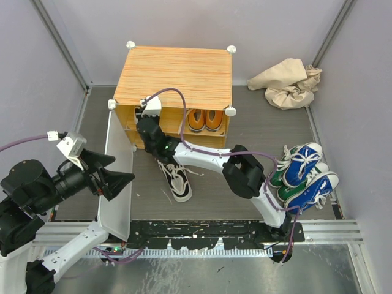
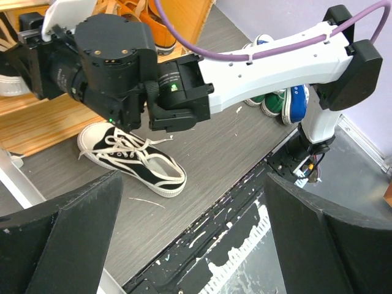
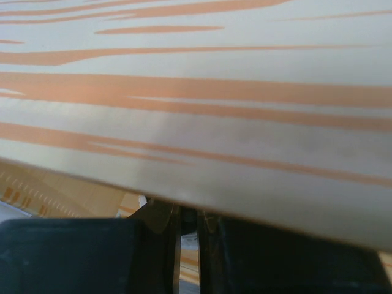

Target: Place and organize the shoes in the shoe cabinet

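The shoe cabinet [image 1: 174,73] stands at the back with its white door [image 1: 116,184] swung open to the left. An orange pair [image 1: 205,119] sits on its shelf. One white-and-black shoe [image 1: 176,179] lies on the floor in front. My right gripper [image 1: 147,115] reaches into the cabinet's left compartment, jaws nearly together on a dark edge. The other white-and-black shoe [image 2: 11,86] shows at its tip. The right wrist view is filled by a wood-grain panel [image 3: 196,92]. My left gripper [image 1: 104,174] hangs open and holds nothing beside the door.
Blue and green shoes [image 1: 303,174] are heaped at the right, close to the right arm's base. A crumpled beige cloth [image 1: 288,82] lies at the back right. Grey walls close in on both sides. A black rail [image 1: 202,229] runs along the near edge.
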Robot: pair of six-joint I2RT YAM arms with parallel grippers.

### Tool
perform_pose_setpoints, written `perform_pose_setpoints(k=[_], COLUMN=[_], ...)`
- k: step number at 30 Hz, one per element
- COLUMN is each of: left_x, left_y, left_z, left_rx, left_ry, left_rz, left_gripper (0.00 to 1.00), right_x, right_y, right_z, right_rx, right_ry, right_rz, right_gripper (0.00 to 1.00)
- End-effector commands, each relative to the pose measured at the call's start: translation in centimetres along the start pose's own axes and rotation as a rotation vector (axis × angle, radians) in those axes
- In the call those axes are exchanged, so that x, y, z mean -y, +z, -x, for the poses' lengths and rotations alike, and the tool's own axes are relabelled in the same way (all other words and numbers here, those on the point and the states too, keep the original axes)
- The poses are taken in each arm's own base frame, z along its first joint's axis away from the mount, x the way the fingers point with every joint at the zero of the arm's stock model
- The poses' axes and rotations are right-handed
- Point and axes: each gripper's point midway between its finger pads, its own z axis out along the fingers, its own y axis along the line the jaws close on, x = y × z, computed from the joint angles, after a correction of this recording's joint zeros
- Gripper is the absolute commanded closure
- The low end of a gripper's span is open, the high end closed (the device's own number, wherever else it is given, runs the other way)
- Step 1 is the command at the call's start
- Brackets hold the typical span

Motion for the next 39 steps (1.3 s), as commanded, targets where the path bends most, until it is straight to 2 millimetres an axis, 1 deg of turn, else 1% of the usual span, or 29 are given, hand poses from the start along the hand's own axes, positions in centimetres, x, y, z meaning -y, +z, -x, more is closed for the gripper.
perform_pose_setpoints(k=[1,5,6,8,11,12,17,19,21,25,26,28,31,33,34,39], left_x=[0.8,0.8,0.7,0.7,0.7,0.7,0.7,0.6,0.6,0.6,0.5,0.5,0.3,0.2,0.2,0.0], left_y=[-0.1,0.0,0.0,0.1,0.1,0.2,0.2,0.3,0.4,0.5,0.5,0.5,0.7,0.8,0.9,1.2], left_z=[1.2,1.0,0.9,0.9,0.9,0.9,0.8,0.8,0.8,0.8,0.8,0.7,0.5,0.3,0.2,-0.1], left_rx=[0.06,0.054,0.051,0.049,0.047,0.046,0.047,0.043,0.043,0.037,0.037,0.036,0.03,0.026,0.021,0.029], left_ry=[0.006,0.003,0.001,0.001,0.0,-0.002,-0.002,-0.003,-0.003,-0.002,-0.003,-0.002,-0.001,-0.002,-0.003,-0.009], left_rz=[-0.041,-0.04,-0.04,-0.04,-0.04,-0.041,-0.039,-0.038,-0.038,-0.035,-0.035,-0.035,-0.028,-0.024,-0.024,-0.022], left_gripper=[0.02,0.02,0.02,0.02,0.02,0.02,0.02,0.02,0.02,0.02,0.02,0.02,0.02,0.02,0.02,0.02], right_x=[-2.5,-2.6,-2.5,-2.3,-2.4,-2.4,-3.0,-3.1,-3.4,-3.9,-4.0,-4.4,-4.2,-3.3,-2.6,3.2], right_y=[0.5,1.1,1.1,1.3,1.2,1.1,0.7,0.2,-0.6,-3.1,-3.9,-5.7,-8.2,-9.9,-10.7,-15.4], right_z=[8.4,7.3,7.0,6.3,5.6,5.5,5.2,5.3,5.7,6.6,6.2,6.1,5.6,5.3,4.6,0.2], right_rx=[0.172,0.159,0.154,0.14,0.122,0.117,0.086,0.082,0.086,0.1,0.093,0.08,0.038,-0.015,-0.049,-0.197], right_ry=[0.211,0.203,0.206,0.216,0.219,0.219,0.193,0.181,0.169,0.116,0.098,0.081,0.058,0.032,0.015,-0.12], right_rz=[0.022,0.016,0.014,0.01,0.018,0.022,0.072,0.099,0.125,0.153,0.163,0.195,0.238,0.25,0.247,0.198], right_gripper=[0.99,0.99,0.97,0.88,0.8,0.76,0.46,0.4,0.37,0.28,0.27,0.24,0.22,0.21,0.21,0.19])
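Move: The right hand has the black shoe by its near end, already inside the cabinet mouth at the upper shelf's left end, with the shoe's middle some 7 cm ahead and barely below the fingers. On the same shelf the orange pair stands about 22 cm to the right and 6 cm ahead; the other black shoe lies on the floor roughly 14 cm back, 11 cm right and 14 cm lower. From the left hand, the shelved shoe is some 35 cm ahead, 4 cm right and 16 cm lower. The right hand eases the held black shoe the last centimetre or two left and forward on the upper shelf, then stays nearly in place while its fingers open wide and let go of the near end. It then backs straight out of the cabinet mouth by about 13 cm, speeding up and drifting a little right, with the wrist turning some 15 degrees counter-clockwise and the open fingers coming clear towards the loose shoe on the floor. ##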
